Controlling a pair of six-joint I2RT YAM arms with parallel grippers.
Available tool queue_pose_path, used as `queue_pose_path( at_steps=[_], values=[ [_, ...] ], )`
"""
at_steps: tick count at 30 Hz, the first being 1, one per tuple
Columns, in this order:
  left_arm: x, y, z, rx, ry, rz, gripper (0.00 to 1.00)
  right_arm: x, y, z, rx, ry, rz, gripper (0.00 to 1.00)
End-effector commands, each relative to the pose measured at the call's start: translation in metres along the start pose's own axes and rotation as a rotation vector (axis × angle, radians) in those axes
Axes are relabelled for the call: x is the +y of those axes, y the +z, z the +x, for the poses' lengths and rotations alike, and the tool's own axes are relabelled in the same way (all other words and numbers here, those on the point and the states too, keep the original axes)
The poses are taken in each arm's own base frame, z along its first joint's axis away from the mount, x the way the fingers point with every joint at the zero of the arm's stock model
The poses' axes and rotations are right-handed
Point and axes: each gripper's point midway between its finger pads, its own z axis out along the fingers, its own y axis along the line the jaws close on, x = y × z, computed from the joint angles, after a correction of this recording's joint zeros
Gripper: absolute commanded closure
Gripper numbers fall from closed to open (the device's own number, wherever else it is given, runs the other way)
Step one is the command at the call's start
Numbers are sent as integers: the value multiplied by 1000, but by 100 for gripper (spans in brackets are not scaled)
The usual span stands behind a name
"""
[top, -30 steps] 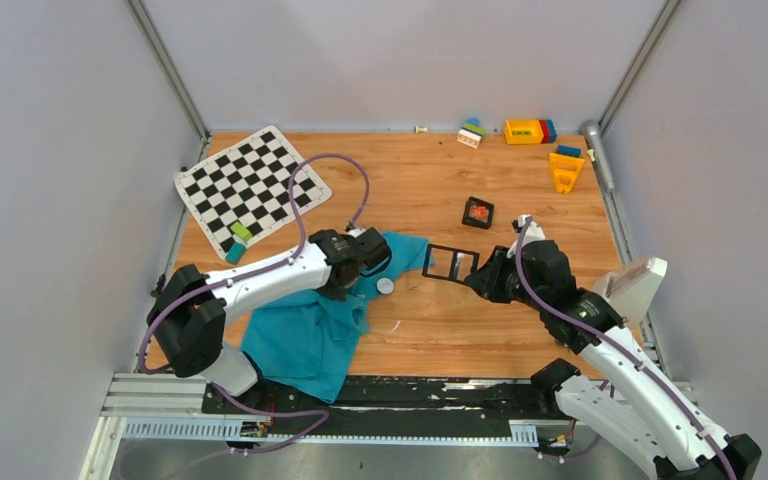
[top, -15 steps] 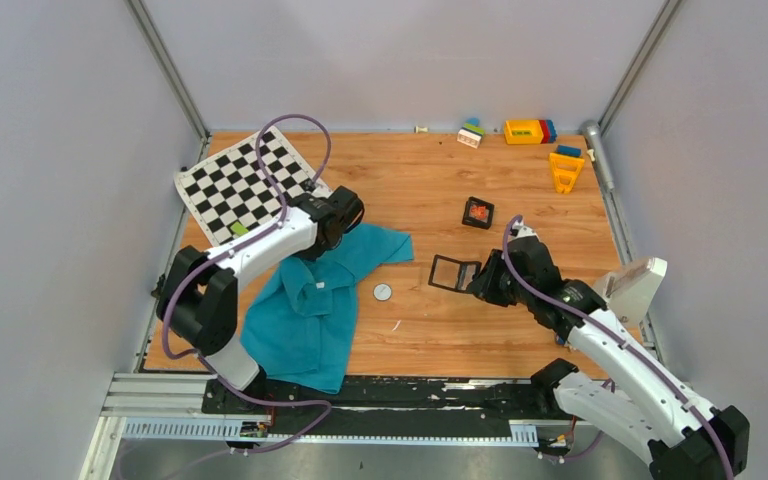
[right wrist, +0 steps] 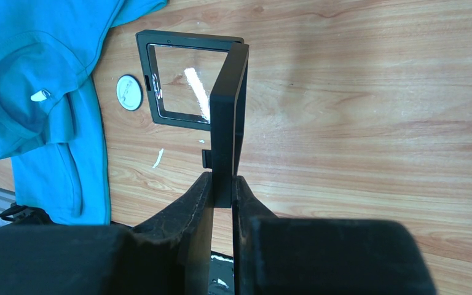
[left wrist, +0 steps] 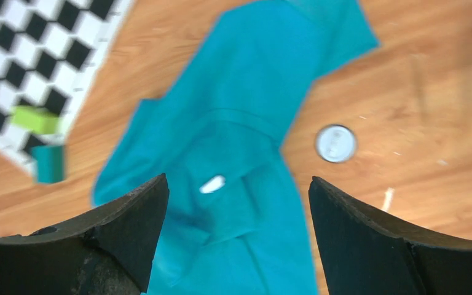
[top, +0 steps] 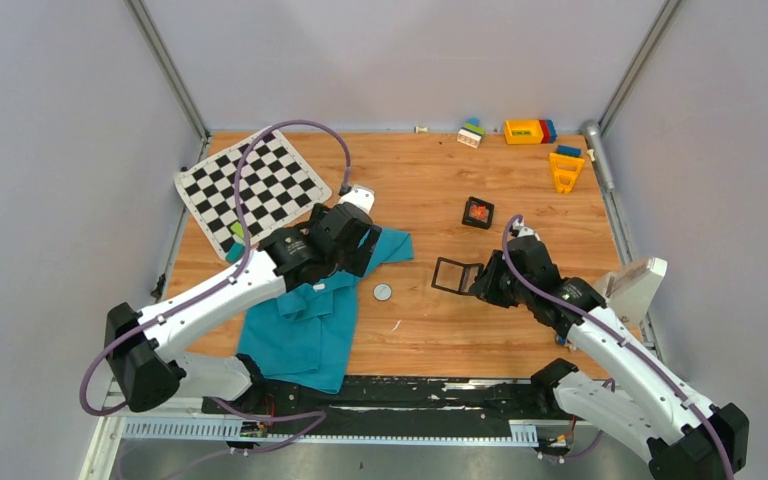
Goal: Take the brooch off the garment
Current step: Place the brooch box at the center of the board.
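The teal garment (top: 305,320) lies crumpled at the near left of the table, its white label (left wrist: 212,184) facing up. The brooch (top: 383,292), a small round white disc, rests on bare wood just right of the garment, apart from it. My left gripper (top: 355,248) hovers over the garment's upper part, open and empty; in the left wrist view the cloth (left wrist: 239,153) and the brooch (left wrist: 335,143) lie below the left gripper (left wrist: 236,179). My right gripper (right wrist: 222,184) is shut on the upright half of an open black box (right wrist: 227,110), right of the brooch (right wrist: 129,92).
A checkered mat (top: 250,185) with a green and a teal block lies at the back left. A small black box (top: 477,212) with orange inside sits mid-table. Toy blocks (top: 530,131) and a grey cylinder (top: 596,150) line the back right.
The left gripper has gone from shut to open, let go of the garment and lifted above it. The garment shifted slightly left. The right gripper lowered the black box a little.
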Motion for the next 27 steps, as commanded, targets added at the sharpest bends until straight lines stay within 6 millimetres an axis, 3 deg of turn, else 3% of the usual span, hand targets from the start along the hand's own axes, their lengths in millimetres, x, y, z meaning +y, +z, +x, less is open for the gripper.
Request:
queue_pose_path(
  at_steps=[1,6,12,19,22,27],
  values=[
    [-67,9,10,-1,-11,322,9,14,-9,-13,-44,15,-48,100],
    [-102,29,22,65,28,429,9,9,-5,-10,-34,21,-25,90],
    [-134,53,28,111,42,499,23,-24,9,-10,-13,79,204,90],
    [-147,81,48,207,74,476,55,-26,24,-6,61,49,261,92],
    [-150,89,55,235,84,467,62,-26,29,-6,71,42,274,90],
    [-146,100,64,260,96,415,66,-26,34,-6,84,24,276,85]
  ],
)
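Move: Off to the left hand's right lies the brooch, white back up on the table, about 10 cm over, 3 cm back and 19 cm below. The garment's middle is some 7 cm back and 5 cm left of that hand. From the right hand, which still holds the open brooch box, the table spot for it is 3 cm ahead, 4 cm left and 11 cm below. The brooch is about 25 cm left of that hand and 2 cm ahead. Swinging right and down together, then almost straight down, the left hand drops some 15 cm and goes about 11 cm right to come over the brooch, fingers tipping steeper as they narrow from wide open to about a third. The right hand, after a short hold, lowers the gripped box about 4 cm and slightly right to the table, its fingers tilting steeper. ##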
